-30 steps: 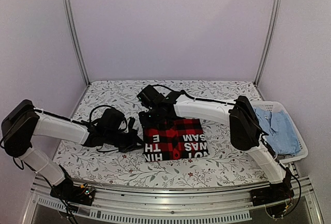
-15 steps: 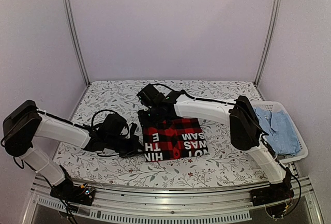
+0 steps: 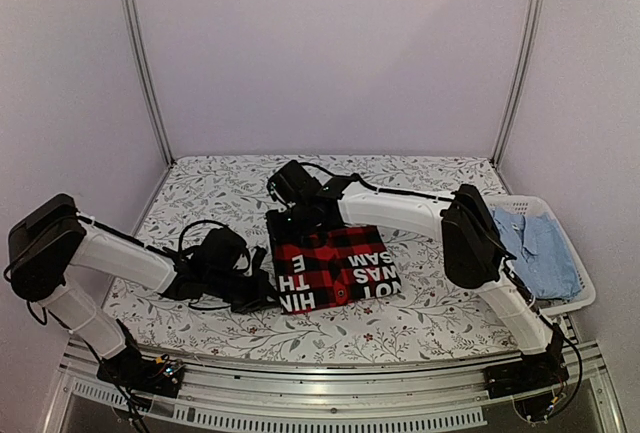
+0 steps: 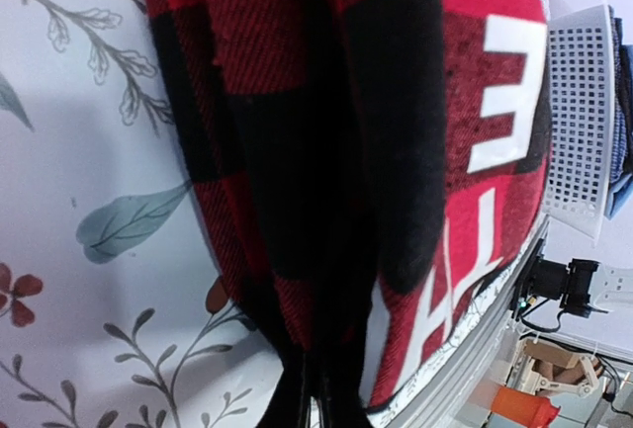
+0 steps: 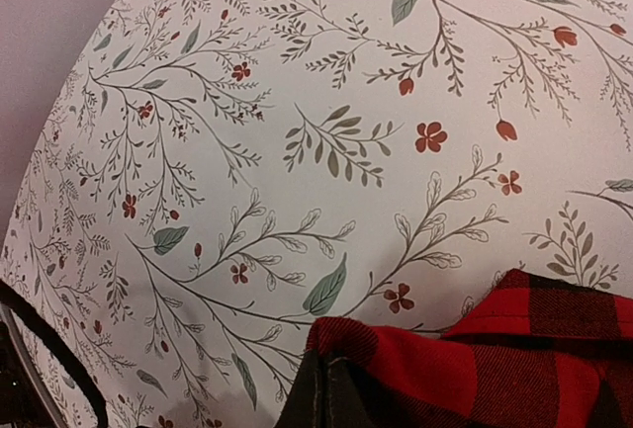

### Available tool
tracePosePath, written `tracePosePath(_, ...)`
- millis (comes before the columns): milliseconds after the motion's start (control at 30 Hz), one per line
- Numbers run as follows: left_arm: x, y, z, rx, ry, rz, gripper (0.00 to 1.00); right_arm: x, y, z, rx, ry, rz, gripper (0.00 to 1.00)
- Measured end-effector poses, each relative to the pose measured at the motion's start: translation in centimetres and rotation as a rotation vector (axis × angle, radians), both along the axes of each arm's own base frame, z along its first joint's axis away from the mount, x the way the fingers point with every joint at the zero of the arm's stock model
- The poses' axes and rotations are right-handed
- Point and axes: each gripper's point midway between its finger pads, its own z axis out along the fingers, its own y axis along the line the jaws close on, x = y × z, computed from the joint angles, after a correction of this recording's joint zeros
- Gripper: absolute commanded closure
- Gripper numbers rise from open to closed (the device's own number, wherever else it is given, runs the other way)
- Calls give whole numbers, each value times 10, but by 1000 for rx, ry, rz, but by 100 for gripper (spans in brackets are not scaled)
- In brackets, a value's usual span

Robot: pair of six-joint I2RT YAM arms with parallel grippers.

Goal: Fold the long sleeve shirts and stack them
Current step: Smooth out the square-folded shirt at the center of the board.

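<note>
A folded red-and-black check shirt [image 3: 335,263] with white block letters lies mid-table. My left gripper [image 3: 268,295] is at its near left corner, shut on the cloth. In the left wrist view the shirt [image 4: 396,102] fills the middle of the frame and the gripper [image 4: 318,388] pinches its folded edge. My right gripper [image 3: 285,223] is at the far left corner, shut on the shirt. The right wrist view shows that gripper [image 5: 326,388] holding the red corner [image 5: 514,369] just above the flowered tablecloth.
A white basket [image 3: 585,288] at the right table edge holds blue cloth [image 3: 540,248]; it also shows in the left wrist view as a basket [image 4: 574,122]. Metal posts [image 3: 140,63] stand at the back corners. The table's front rail [image 3: 320,378] runs close below the shirt.
The left arm has moved nearer with the shirt's corner. The shirt has turned slightly, so its lettering now slants. The right gripper has barely shifted.
</note>
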Motion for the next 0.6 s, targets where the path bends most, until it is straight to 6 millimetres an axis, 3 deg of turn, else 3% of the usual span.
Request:
tracePosePath(300, -8, 2, -3, 13, 30, -15, 73, -9, 10, -22, 33, 71, 50, 77)
tracePosePath(433, -12, 8, 3, 38, 30, -16, 70, -12, 16, -19, 58, 80, 78, 69)
tracePosePath(600, -9, 16, 23, 67, -3, 6, 71, -14, 17, -14, 70, 85, 107, 60)
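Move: The left hand has the square-folded shirt's near-left corner pinched; the shirt's middle lies about 9 cm ahead and 12 cm to its right, with the white HIN lettering some 4 cm right and level with it. The right hand, reaching across, holds the far-left corner a few centimetres above the board; from it the shirt's middle is roughly 9 cm back, 13 cm right and 4 cm lower. Down first by about 2 cm, then left and slightly back, the right hand brings the far-left corner towards the board and opens its fingers to about a third. The left hand eases back about 1 cm while opening to a similar gap, lets go of the near-left corner, then lifts some 2.5 cm and drifts left, away from the shirt. ##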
